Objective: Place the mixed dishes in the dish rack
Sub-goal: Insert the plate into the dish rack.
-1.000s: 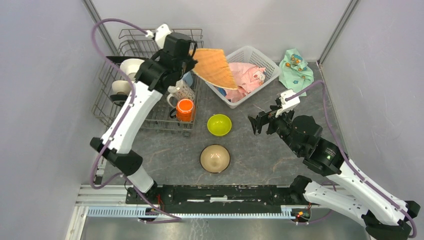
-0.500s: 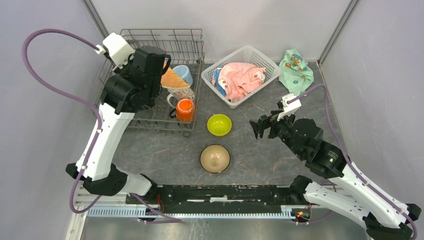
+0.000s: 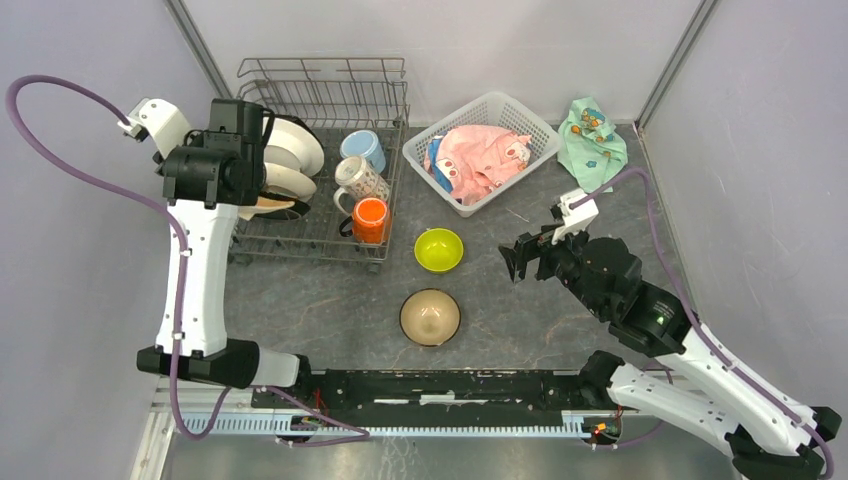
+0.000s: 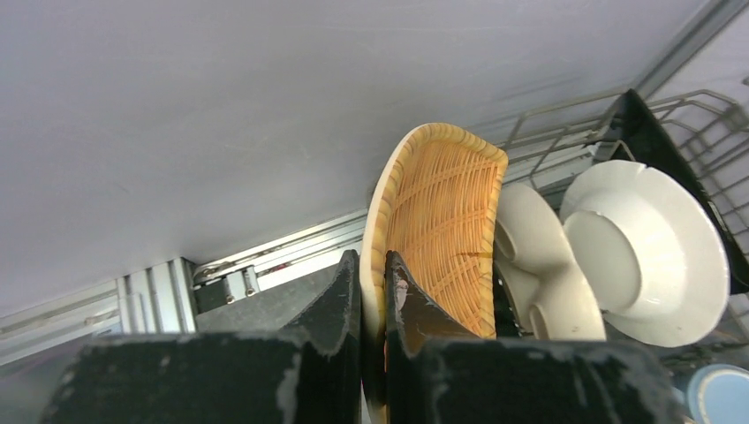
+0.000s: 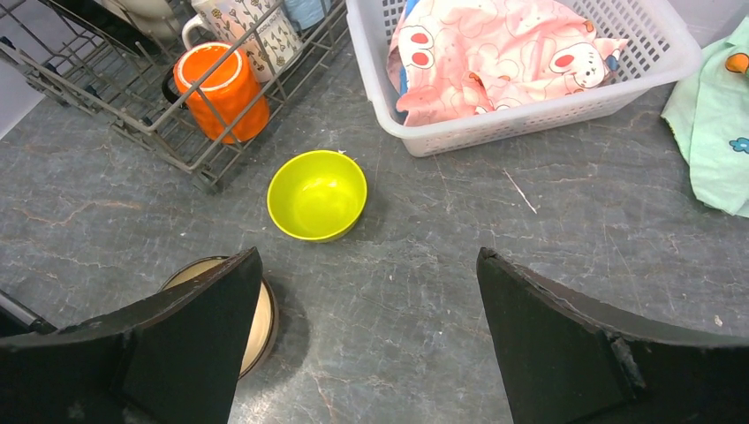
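My left gripper [image 4: 373, 265] is shut on the rim of an orange woven square plate [image 4: 446, 230], held on edge in the left end of the dish rack [image 3: 325, 92]. Beside it stand a cream divided plate [image 4: 539, 283] and a white plate [image 4: 645, 252]. In the top view my left gripper [image 3: 250, 200] is mostly hidden under its wrist. The rack also holds light-blue [image 3: 362, 148], patterned [image 3: 360, 180] and orange [image 3: 370, 220] mugs. A lime-green bowl [image 5: 318, 194] and a tan bowl [image 3: 430, 317] sit on the table. My right gripper [image 5: 366, 256] hangs open over bare table near them.
A white lattice basket [image 3: 535, 125] with a pink cloth [image 3: 480, 160] stands at the back. A mint-green patterned cloth [image 3: 592, 140] lies to its right. Grey walls close in the table on the left, right and back.
My left arm has swung the woven plate leftward from above the white basket to the rack's left end and turned it on edge. The right arm has barely moved.
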Action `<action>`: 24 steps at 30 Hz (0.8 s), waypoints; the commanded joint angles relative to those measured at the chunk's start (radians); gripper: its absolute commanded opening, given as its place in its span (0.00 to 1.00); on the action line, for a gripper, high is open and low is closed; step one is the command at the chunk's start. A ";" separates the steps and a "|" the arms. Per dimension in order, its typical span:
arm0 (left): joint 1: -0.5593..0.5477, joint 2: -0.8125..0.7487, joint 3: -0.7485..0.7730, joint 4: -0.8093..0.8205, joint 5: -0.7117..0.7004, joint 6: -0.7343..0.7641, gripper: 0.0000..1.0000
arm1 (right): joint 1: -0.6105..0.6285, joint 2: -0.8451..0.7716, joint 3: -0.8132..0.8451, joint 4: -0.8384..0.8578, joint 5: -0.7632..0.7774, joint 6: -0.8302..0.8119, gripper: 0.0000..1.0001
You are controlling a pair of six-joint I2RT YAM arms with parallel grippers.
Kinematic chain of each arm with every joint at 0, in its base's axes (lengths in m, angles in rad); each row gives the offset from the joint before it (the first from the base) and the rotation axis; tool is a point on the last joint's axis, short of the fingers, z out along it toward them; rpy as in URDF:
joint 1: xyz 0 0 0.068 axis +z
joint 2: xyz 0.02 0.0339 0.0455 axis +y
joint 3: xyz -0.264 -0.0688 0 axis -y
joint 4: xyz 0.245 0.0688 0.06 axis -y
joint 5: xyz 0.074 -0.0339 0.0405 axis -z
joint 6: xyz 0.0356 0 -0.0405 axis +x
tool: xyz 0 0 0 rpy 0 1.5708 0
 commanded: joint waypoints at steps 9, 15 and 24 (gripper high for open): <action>0.134 0.035 -0.044 -0.033 -0.034 -0.157 0.02 | 0.001 -0.084 -0.048 0.006 0.057 -0.024 0.98; 0.185 0.064 -0.046 -0.034 0.012 -0.150 0.02 | 0.001 -0.077 -0.041 0.001 0.075 -0.045 0.98; 0.210 0.160 -0.068 -0.034 0.026 -0.144 0.02 | 0.001 -0.119 -0.087 0.015 0.114 -0.050 0.98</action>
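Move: The left hand, holding the wicker plate high, has the free slot at the rack's front about 7 cm ahead, 8 cm to its right and some 28 cm below. The black dish stands about 11 cm ahead and 10 cm right, the cream bowls 15 cm ahead and 15 cm right, and the orange mug 9 cm ahead and 32 cm right, all roughly 30 cm lower. From the right hand the slot is some 55 cm left, 12 cm ahead and 17 cm down. Still pinching the rim of the wicker plate, the left hand drifts left about 4 cm and sinks some 6 cm towards the front-left of the rack, the sinking quickening as the sideways travel dies out. The wrist swings about 10 degrees counter-clockwise and tilts slightly. The right hand, empty and wide open, eases about 2.5 cm right, away from the rack. ##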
